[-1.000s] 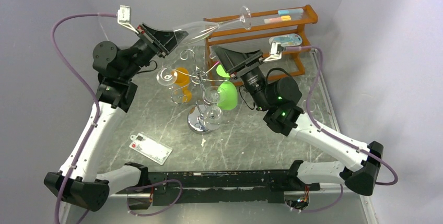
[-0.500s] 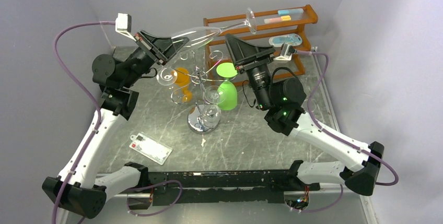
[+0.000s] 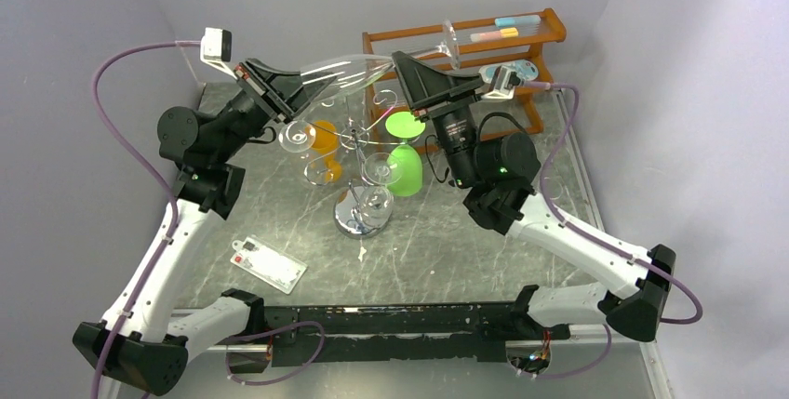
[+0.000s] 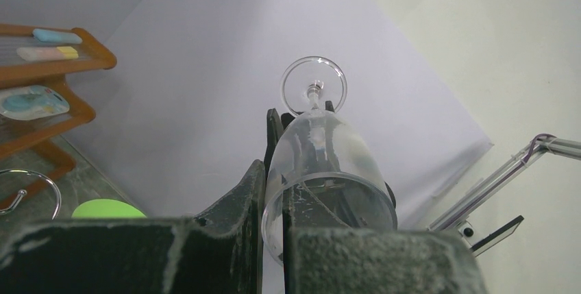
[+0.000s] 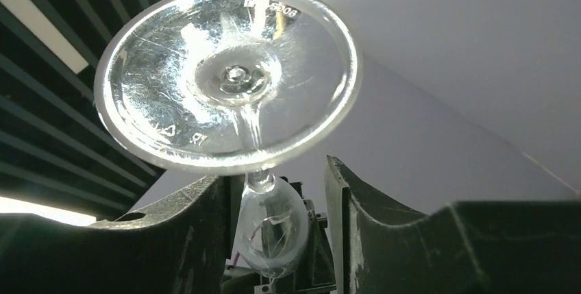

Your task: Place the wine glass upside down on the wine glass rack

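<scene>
The clear wine glass (image 3: 349, 66) lies almost level in the air above the chrome wine glass rack (image 3: 356, 216), with its foot (image 3: 449, 38) pointing right. My left gripper (image 3: 300, 83) is shut on the rim of its bowl (image 4: 329, 164), one finger inside and one outside. My right gripper (image 3: 402, 60) stands open astride the stem (image 5: 253, 144), just below the round foot (image 5: 229, 75). Its left finger (image 5: 195, 229) is close to the glass. A gap remains beside its right finger (image 5: 353, 215).
Hung on the rack's curled arms are an orange glass (image 3: 323, 136), a green glass (image 3: 404, 165) and clear glasses (image 3: 377, 185). A brown wooden shelf (image 3: 465, 57) stands behind. A white card (image 3: 268, 264) lies on the marbled table near the front left.
My right gripper rose up to the glass's stem while its jaws narrowed. The left arm swung the held glass slightly right and more level.
</scene>
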{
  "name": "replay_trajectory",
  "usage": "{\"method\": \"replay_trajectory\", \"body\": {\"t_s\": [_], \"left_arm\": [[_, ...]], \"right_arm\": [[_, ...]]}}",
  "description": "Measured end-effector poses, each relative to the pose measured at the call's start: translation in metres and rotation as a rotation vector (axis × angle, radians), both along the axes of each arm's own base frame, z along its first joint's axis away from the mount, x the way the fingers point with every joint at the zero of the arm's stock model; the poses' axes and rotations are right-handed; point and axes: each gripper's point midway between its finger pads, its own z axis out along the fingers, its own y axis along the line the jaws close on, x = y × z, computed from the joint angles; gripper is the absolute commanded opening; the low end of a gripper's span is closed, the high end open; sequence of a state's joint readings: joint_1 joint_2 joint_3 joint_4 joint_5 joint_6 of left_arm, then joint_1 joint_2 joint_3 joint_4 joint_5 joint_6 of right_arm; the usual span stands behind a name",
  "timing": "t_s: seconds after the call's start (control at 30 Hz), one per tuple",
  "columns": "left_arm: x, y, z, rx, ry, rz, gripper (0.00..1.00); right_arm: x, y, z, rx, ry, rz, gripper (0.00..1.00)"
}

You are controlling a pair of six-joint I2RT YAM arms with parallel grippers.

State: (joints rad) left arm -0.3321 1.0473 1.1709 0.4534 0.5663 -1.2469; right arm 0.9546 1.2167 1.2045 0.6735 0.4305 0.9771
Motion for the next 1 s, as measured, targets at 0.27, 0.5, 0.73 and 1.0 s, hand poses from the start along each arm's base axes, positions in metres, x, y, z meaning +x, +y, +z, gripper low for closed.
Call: {"method": "replay_trajectory", "body": {"t_s": [0.27, 0.5, 0.73, 1.0], "left_arm": [[-0.004, -0.001, -0.006, 0.002, 0.012, -0.025, 0.06], [-0.015, 0.003, -0.004, -0.005, -0.004, -0.020, 0.40], [-0.036, 0.012, -0.024, 0.089, -0.033, 0.040, 0.83], [-0.067, 0.042, -0.059, 0.317, -0.130, 0.246, 0.90]], "right_arm": [[-0.005, 0.008, 0.010, 0.006, -0.064, 0.027, 0.16], [-0.010, 0.012, 0.013, -0.031, -0.117, 0.030, 0.00], [-0.018, 0.010, 0.014, -0.085, -0.140, 0.033, 0.00], [-0.025, -0.008, 0.002, -0.273, -0.107, -0.025, 0.00]]}}
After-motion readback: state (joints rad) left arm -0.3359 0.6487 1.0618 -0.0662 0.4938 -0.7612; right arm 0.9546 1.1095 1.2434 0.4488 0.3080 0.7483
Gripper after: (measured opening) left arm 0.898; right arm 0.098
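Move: The wine glass hangs slanted in the air, rim still held by the left hand: its middle is about 7 cm to that hand's right, 2 cm ahead and 3 cm above. From the right hand, whose half-open fingers already straddle the stem, that middle is some 3 cm left, about level and 1 cm lower. The rack's hub sits roughly 8 cm left, 4 cm ahead and 24 cm below the right hand, the hanging green glass's foot 1 cm right, 4 cm ahead and equally low. The right fingers close and pinch the wine glass's stem while the hand lifts and eases left about a centimetre each, then it draws back and swings right, ending some 2.5 cm back, its left side rolling down about 15 degrees and dropping the bowl end. Once the stem is pinched, the left fingers open wide and let go of the rim, and the left hand backs away from the glass about 7 cm, also sinking some 6 cm and going 4 cm left, with its left side rolling up. ##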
